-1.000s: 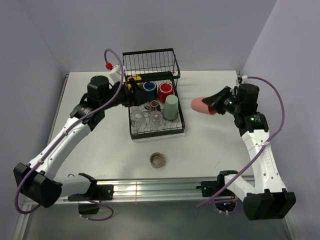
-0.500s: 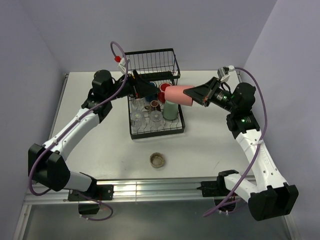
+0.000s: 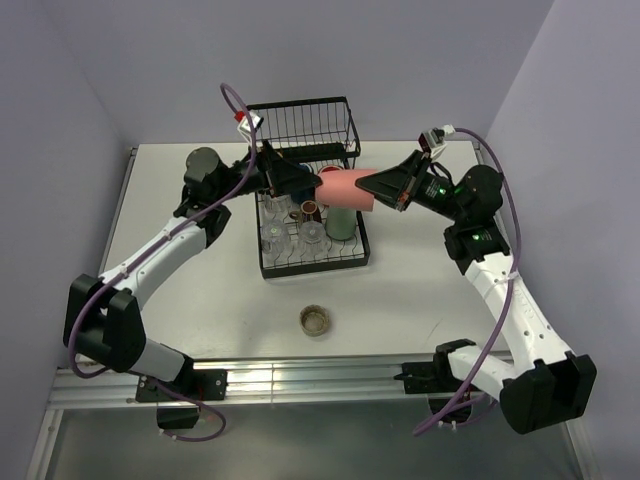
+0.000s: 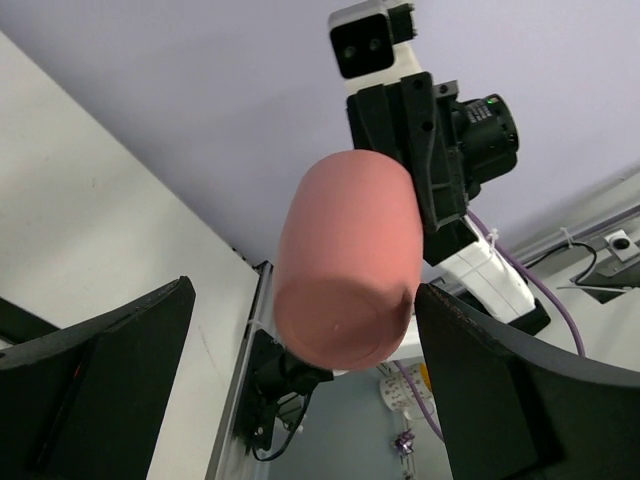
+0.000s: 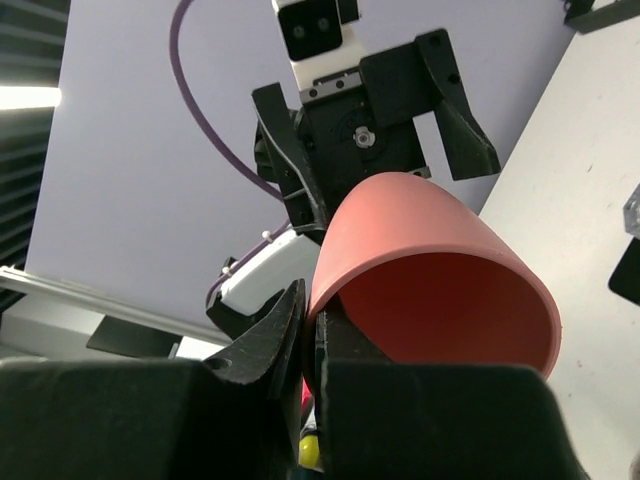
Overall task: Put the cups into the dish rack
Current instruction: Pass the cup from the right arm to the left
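My right gripper (image 3: 380, 187) is shut on the rim of a pink tumbler (image 3: 346, 189), which it holds on its side above the black wire dish rack (image 3: 315, 267). In the right wrist view one finger sits inside the tumbler (image 5: 430, 240) and one outside, at the gripper (image 5: 312, 335). My left gripper (image 3: 303, 180) faces the tumbler's base with its jaws wide open. In the left wrist view the tumbler (image 4: 345, 265) pokes in between the fingers of that gripper (image 4: 303, 300), close to the right fingertip (image 4: 430, 310). The rack holds a green tumbler (image 3: 342, 222), clear glasses (image 3: 276, 236) and a brownish cup (image 3: 310, 210).
A low brownish glass (image 3: 316, 320) stands alone on the white table (image 3: 200, 290), in front of the rack. The rack's taller basket section (image 3: 300, 120) rises at the far end. Purple walls close in behind and on both sides.
The right arm has swung left, carrying the pink tumbler from the table's right side to above the rack. The left gripper rose, turned toward it and opened wider.
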Motion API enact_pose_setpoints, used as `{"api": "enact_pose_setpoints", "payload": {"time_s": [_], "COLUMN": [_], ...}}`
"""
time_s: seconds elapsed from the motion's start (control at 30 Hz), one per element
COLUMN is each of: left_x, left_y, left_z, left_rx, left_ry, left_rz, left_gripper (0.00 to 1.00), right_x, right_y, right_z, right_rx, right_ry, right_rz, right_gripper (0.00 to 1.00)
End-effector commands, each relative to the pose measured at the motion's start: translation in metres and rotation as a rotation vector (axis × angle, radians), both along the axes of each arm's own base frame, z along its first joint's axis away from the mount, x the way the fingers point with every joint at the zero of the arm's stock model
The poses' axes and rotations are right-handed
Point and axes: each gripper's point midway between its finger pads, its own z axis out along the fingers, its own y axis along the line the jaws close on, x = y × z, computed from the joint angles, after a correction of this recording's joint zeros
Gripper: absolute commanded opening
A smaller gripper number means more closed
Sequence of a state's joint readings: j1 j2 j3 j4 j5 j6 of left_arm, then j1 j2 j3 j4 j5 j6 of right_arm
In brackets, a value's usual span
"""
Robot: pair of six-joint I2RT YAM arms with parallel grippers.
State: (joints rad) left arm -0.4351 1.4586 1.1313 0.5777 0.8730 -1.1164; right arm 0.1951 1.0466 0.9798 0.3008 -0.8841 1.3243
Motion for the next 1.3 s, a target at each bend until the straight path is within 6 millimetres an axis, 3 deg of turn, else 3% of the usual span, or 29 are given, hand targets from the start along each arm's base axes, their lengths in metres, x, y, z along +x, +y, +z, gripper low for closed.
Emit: {"api": "enact_pose_setpoints", "payload": {"time_s": [0.0,0.27,0.57,0.77,0.87,0.9,0.97,1.0,1.03,1.1,1.13,1.27], "left_x": [-0.015,-0.028,-0.037,-0.042,-0.042,-0.043,-0.045,-0.046,-0.046,-0.044,-0.044,-0.036], "left_y": [-0.001,-0.017,-0.016,-0.015,-0.015,-0.015,-0.016,-0.016,-0.016,-0.015,-0.015,-0.011], "left_z": [0.019,0.015,0.005,0.008,0.01,0.011,0.013,0.014,0.014,0.018,0.015,0.02], "left_rx": [-0.06,-0.051,-0.023,-0.022,-0.021,-0.022,-0.024,-0.024,-0.02,-0.009,0.013,0.079], "left_ry": [-0.07,-0.066,-0.044,-0.052,-0.057,-0.058,-0.058,-0.058,-0.054,-0.072,-0.047,-0.058], "left_rz": [-0.063,-0.106,-0.11,-0.116,-0.115,-0.12,-0.128,-0.135,-0.133,-0.113,-0.103,-0.027], "left_gripper": [0.99,0.99,0.89,0.72,0.58,0.45,0.3,0.11,0.03,0.0,0.0,0.0], "right_x": [-0.012,-0.005,-0.003,-0.001,-0.003,-0.001,0.002,0.005,0.007,0.015,0.017,0.032], "right_y": [0.01,0.023,0.024,0.026,0.03,0.03,0.03,0.029,0.029,0.026,0.023,0.001], "right_z": [0.028,0.028,0.025,0.024,0.021,0.018,0.014,0.008,0.006,0.003,-0.009,-0.027], "right_rx": [0.031,0.038,0.051,0.056,0.046,0.041,0.019,0.001,-0.011,-0.057,-0.123,-0.27], "right_ry": [-0.102,-0.109,-0.113,-0.116,-0.118,-0.109,-0.118,-0.096,-0.095,-0.12,-0.109,-0.073], "right_rz": [0.052,0.063,0.061,0.064,0.073,0.067,0.045,0.035,0.023,-0.045,-0.081,-0.262], "right_gripper": [0.0,0.0,0.0,0.0,0.0,0.0,0.0,0.0,0.0,0.03,0.14,0.34]}}
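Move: The pink cup hangs on its side in the air, its rim already pinched by the right fingers. Its middle is about 4 cm left of and 4 cm below the right hand, level fore and aft. From the open left hand it lies some 7 cm right, 4 cm back and 1 cm lower. In the rack, roughly 30 cm below the left hand, the green cup stands 7 cm ahead and 7 cm right, and the nearest clear glass 3 cm straight ahead. The pink cup is carried about 3 cm left, bottom first, by the right hand while the open left hand shifts some 3 cm back and 2 cm right to straddle its base, then closes until the fingers grip its sides. Only then do the right fingers begin to open on the rim. As they do, both hands sink 1–2 cm, the right also easing forward and turning a little clockwise. ##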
